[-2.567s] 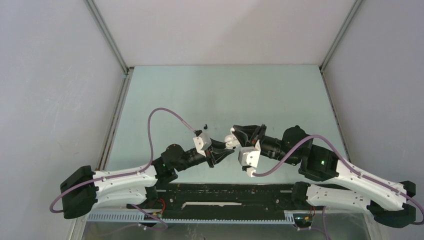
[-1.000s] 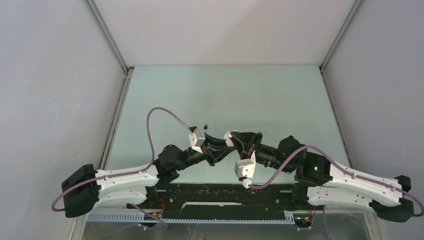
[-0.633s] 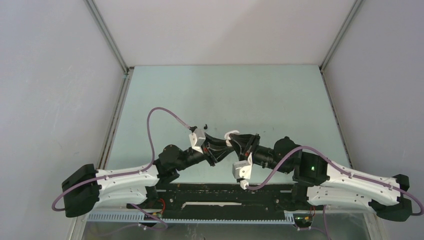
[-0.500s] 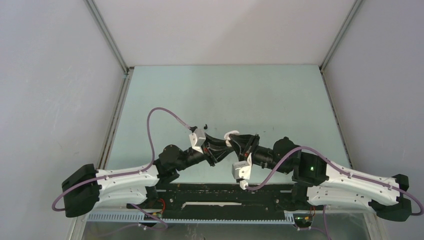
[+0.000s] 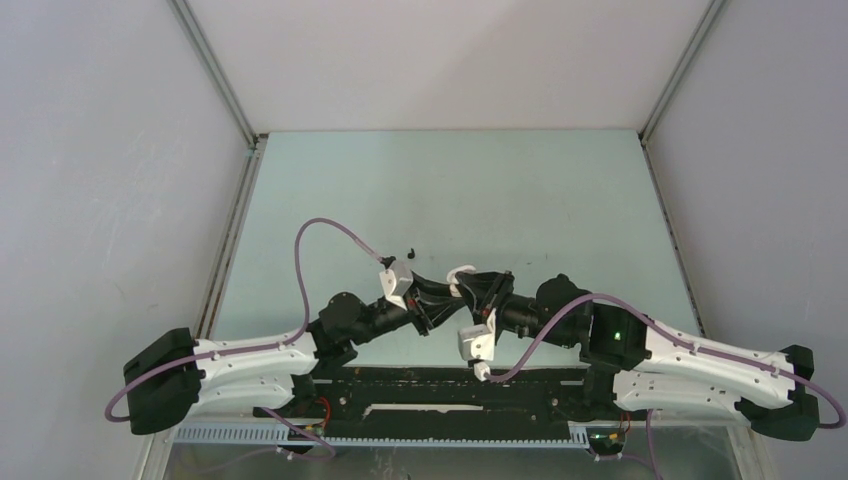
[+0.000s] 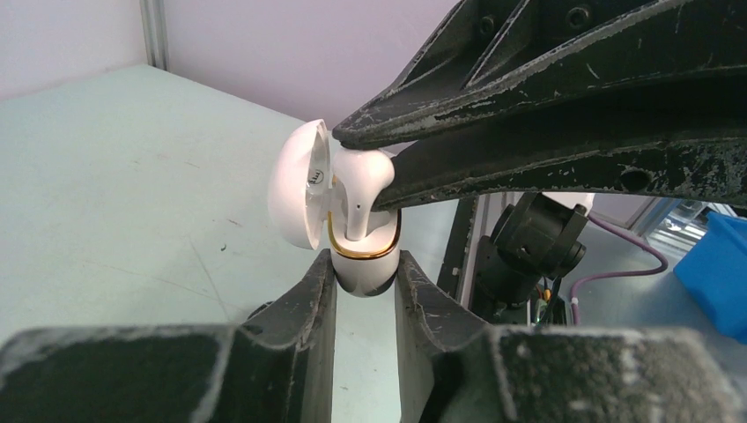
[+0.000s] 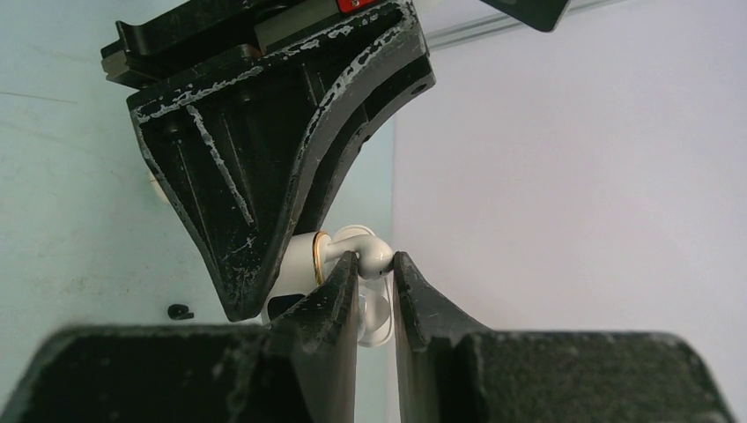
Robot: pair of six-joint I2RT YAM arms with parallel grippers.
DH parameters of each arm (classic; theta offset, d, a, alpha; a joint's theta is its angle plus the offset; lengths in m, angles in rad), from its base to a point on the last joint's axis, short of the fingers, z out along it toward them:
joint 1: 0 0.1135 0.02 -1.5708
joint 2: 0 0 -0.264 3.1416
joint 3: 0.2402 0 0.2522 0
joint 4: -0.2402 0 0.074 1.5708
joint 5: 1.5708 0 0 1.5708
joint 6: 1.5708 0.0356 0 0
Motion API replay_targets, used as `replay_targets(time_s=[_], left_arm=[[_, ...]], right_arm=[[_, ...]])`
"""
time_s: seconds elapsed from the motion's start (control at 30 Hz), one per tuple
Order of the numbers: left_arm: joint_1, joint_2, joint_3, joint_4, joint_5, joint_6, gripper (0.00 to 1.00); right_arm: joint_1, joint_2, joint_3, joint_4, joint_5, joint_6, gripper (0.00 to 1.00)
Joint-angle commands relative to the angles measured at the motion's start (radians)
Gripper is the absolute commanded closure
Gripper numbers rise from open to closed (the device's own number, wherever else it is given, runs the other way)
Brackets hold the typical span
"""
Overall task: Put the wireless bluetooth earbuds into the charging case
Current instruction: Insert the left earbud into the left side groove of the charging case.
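A white charging case [image 6: 363, 275] with a gold rim is clamped between the jaws of my left gripper [image 6: 364, 264], and its lid [image 6: 298, 196] is swung open to the left. A white earbud [image 6: 361, 181] stands stem-down in the case's opening, its head pinched by my right gripper's fingers [image 6: 528, 79]. In the right wrist view my right gripper [image 7: 375, 262] is shut on the earbud's head [image 7: 370, 251], with the case [image 7: 299, 264] just behind it. From above, both grippers meet at mid-table, left [image 5: 440, 292] and right [image 5: 468, 287], around the case [image 5: 460, 271].
A tiny black item [image 5: 410, 252] lies on the pale green table [image 5: 450, 180] just beyond the grippers, and shows again as a black item [image 7: 180, 311]. A black rail [image 5: 450, 385] runs along the near edge. Grey walls enclose the three other sides.
My right arm has swung left and lower, bringing the earbud onto the open case. The left gripper has shifted slightly and still holds the case.
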Motion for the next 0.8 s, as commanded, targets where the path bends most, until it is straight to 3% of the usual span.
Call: replay_targets(time_s=[0.0, 0.37, 0.63, 0.77], left_arm=[[0.001, -0.026, 0.001, 0.069, -0.019, 0.0, 1.0], [0.001, -0.04, -0.021, 0.118, -0.043, -0.023, 1.0], [0.001, -0.042, -0.032, 0.118, -0.044, -0.014, 1.0], [0.001, -0.026, -0.032, 0.118, -0.047, -0.011, 1.0]], right_arm=[[0.004, 0.024, 0.047, -0.139, 0.008, 0.022, 0.89], [0.006, 0.045, 0.071, -0.241, -0.045, 0.081, 0.69], [0.002, 0.056, 0.076, -0.197, 0.0, 0.088, 0.58], [-0.004, 0.067, 0.181, -0.303, -0.035, 0.135, 0.52]])
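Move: My right fingers hold the left earbud, its stem already down in the mouth of the charging case. The left side groove lies straight below my right hand, about 2 cm down; the open lid is some 2 cm ahead and 1 cm down, and the other earbud about 2 cm to the right and 2 cm down. My left hand grips the case low, with that groove about 2 cm straight above it. I lower my right hand about 2.5 cm, tipping its fingertips down by some 10 degrees, to press the earbud home. My left hand keeps its grip on the case and sinks with it by about as much. Partway down I open my right fingers and let go of the earbud; the upper finger comes well clear while the lower one stays close beside the case rim. ##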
